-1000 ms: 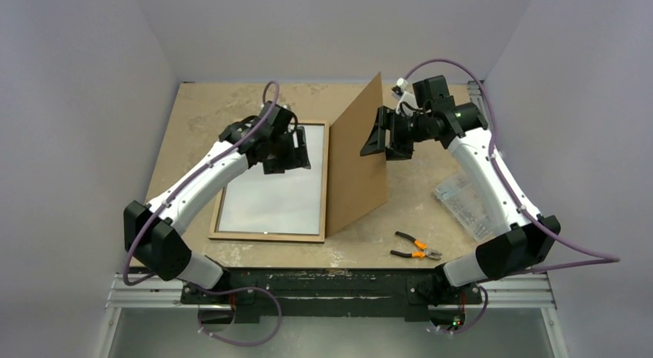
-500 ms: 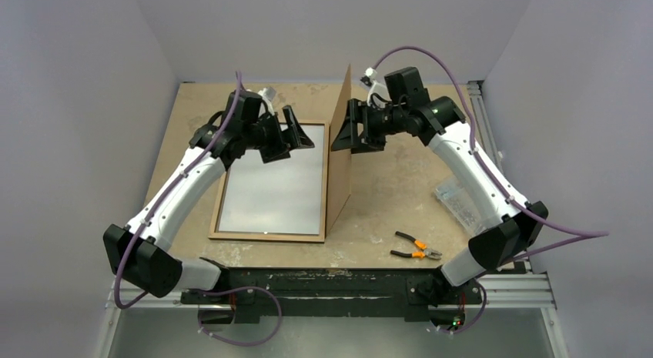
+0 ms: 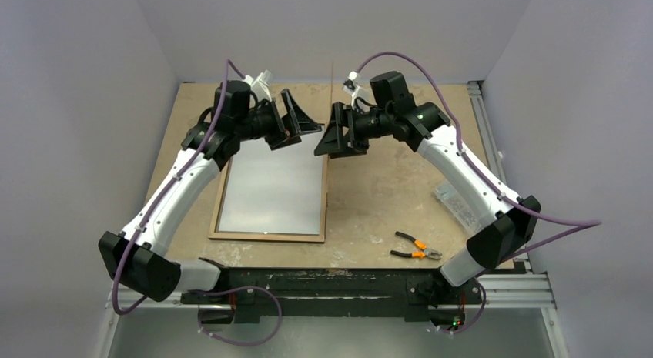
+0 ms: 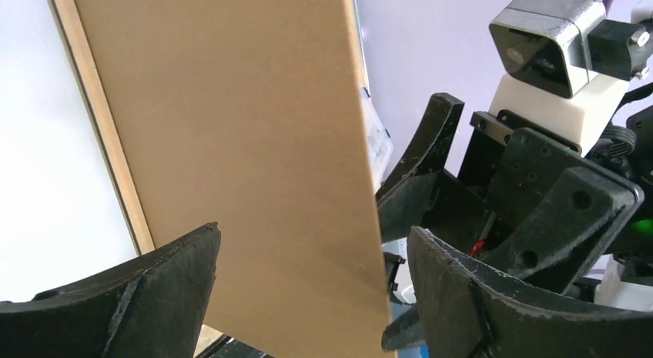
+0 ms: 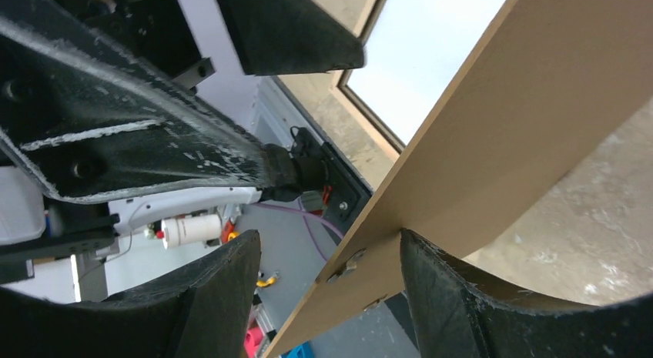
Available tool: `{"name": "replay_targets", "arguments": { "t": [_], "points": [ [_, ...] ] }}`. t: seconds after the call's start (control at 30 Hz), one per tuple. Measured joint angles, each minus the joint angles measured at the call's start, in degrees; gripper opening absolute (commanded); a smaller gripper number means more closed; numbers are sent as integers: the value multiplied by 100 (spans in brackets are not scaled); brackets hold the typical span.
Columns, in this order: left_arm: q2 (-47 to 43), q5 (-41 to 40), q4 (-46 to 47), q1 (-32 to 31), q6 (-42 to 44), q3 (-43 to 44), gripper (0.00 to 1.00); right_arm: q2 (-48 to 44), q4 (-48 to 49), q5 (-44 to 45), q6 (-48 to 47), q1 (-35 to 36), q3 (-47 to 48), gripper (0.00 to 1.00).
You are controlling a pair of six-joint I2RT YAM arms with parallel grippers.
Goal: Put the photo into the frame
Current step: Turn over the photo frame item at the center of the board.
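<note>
The frame [image 3: 266, 236] lies back up on the table, left of centre, its light wood rails around a plain white sheet [image 3: 273, 192] that looks like the photo's reverse; no print shows. A brown backing board [image 3: 332, 85] stands on edge along the frame's right rail, seen edge-on from above. My left gripper [image 3: 306, 121] hovers open over the frame's far end, facing the board's broad face [image 4: 246, 142]. My right gripper [image 3: 327, 135] is open on the other side. The board's edge [image 5: 524, 119] runs between its fingers: one fingertip [image 5: 420, 254] touches it, the other stands apart.
Orange-handled pliers [image 3: 416, 249] lie near the front right. A clear plastic box [image 3: 462, 204] sits by the right edge. Purple-grey walls close in the table at the back and on both sides. The two grippers are close together at the board's top.
The board has swung from leaning right to standing upright. The right gripper followed it leftward. The left gripper lifted off the frame, turned toward the board and opened wider.
</note>
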Motion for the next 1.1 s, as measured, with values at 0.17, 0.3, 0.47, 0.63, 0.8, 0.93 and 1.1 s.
{"name": "replay_targets", "arguments": {
  "t": [0.17,0.3,0.47,0.63,0.8,0.93,1.1],
  "points": [
    [208,153,-116,7,85,267,88,0,280,-173,92,168,-11,66],
    [514,208,-387,11,271,608,86,0,549,-323,177,208,-149,66],
    [883,122,-907,9,605,1001,77,0,629,-382,260,208,-284,66],
    [1246,-358,-1635,11,1005,1478,53,-22,553,-247,201,208,-286,66],
    [1491,-990,-2277,11,1360,1751,22,-37,385,-35,92,157,-330,66],
    [1539,-1386,-2616,24,1556,1757,0,-179,363,39,44,2,-638,66],
    [1539,-1440,-2699,37,1613,1738,0,-402,372,72,-7,-387,-1102,67]
  ]
}}
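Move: The backing board stands on its long edge along the frame's right side, its upper edge about 4 cm right of the open left gripper, 3 cm below it, and centred straight ahead at 0. The frame's middle lies some 15 cm left of the left hand, level with it fore and aft, about 30 cm below. From the right hand, the middle of that upper edge is about 2 cm left, 4 cm farther out and at its height; the pliers lie 23 cm right, 16 cm back and 29 cm below. The left hand edges slightly forward and right towards the board's upper edge, then sinks about 7 cm while swinging back left, finishing some 4 cm left of its start, its left side rolling up nearly 30 degrees as the wide-open fingers shut and pinch the upper edge. The right hand, fingers staying parted, moves about 2 cm left, seeming to push the board over, pauses, then draws away some 5 cm right and down, leaving the edge to the left gripper. ##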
